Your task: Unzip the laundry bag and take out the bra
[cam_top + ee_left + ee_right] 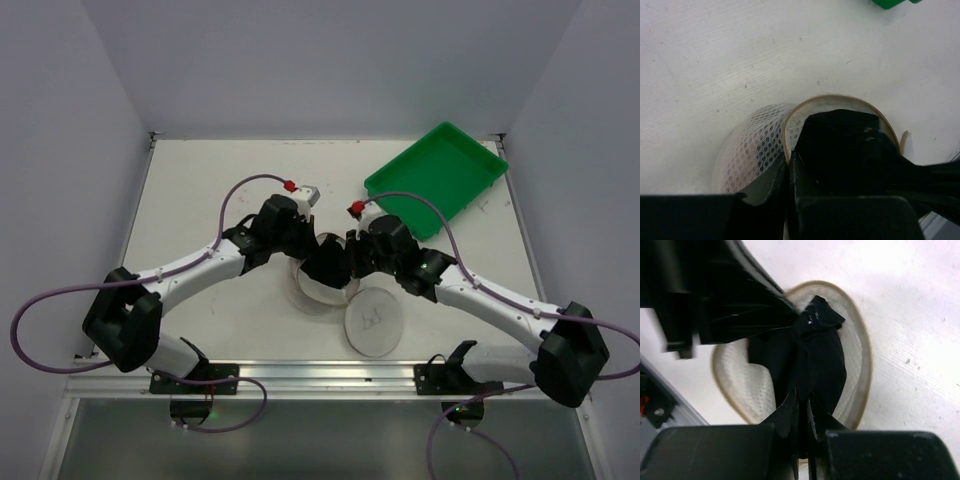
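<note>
The laundry bag [312,292] stands open mid-table, a white mesh cylinder [754,150] with a tan rim [860,335]. Its round white face with the small black bra drawing [373,320] lies flat just in front of it. My left gripper [788,172] is shut on the bag's rim at the left side. The black bra [822,352] sits bunched in the bag's mouth. My right gripper [802,402] is shut on a fold of the bra. In the top view both grippers meet over the bag, left gripper [308,256] and right gripper [342,266], and hide part of it.
A green rectangular tray [437,178] rests at the far right of the table, its corner showing in the left wrist view [890,3]. The table's metal front rail [320,375] runs along the near edge between the arm bases.
</note>
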Controlling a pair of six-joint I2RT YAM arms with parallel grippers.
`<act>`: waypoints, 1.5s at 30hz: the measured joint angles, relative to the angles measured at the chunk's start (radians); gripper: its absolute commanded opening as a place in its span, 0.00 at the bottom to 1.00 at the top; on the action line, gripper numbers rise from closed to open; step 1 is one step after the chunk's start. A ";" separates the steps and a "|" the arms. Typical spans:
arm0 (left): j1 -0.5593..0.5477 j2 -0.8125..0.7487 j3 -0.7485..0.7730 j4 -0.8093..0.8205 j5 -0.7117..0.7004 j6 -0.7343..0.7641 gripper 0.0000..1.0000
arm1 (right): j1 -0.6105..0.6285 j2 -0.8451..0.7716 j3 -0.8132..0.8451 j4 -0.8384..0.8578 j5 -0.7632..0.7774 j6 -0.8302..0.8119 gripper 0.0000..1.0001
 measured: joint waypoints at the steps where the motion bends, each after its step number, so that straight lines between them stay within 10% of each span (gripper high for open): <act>1: 0.003 -0.001 -0.001 0.000 -0.002 0.000 0.07 | 0.000 -0.029 -0.002 0.008 -0.011 -0.001 0.00; 30: 0.081 -0.055 -0.065 -0.029 -0.062 0.002 0.06 | -0.025 -0.424 0.078 0.012 0.092 -0.049 0.00; 45: 0.096 -0.064 -0.084 -0.032 -0.065 0.001 0.06 | -0.492 -0.266 0.219 0.012 0.203 0.037 0.00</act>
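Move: The right fingers already pinch the black bra in the laundry bag's mouth; the green basket lies about 37 cm ahead of them, 28 cm to their right and 10 cm lower. The bag's body is level with them, some 6 cm to their left and 7 cm below; its lid lies about 9 cm back, 7 cm to the right and 10 cm down. From the left hand, the basket is some 33 cm ahead and 38 cm right, 8 cm lower. Still pinching the bra, the right hand pulls it up out of the bag's mouth by some 20 cm, then swings right and forward towards the green basket, the wrist turning about 40 degrees clockwise and the fingertips tipping up. The left fingers keep hold of the bag's rim and draw it about 5 cm to the left, sinking slightly. ##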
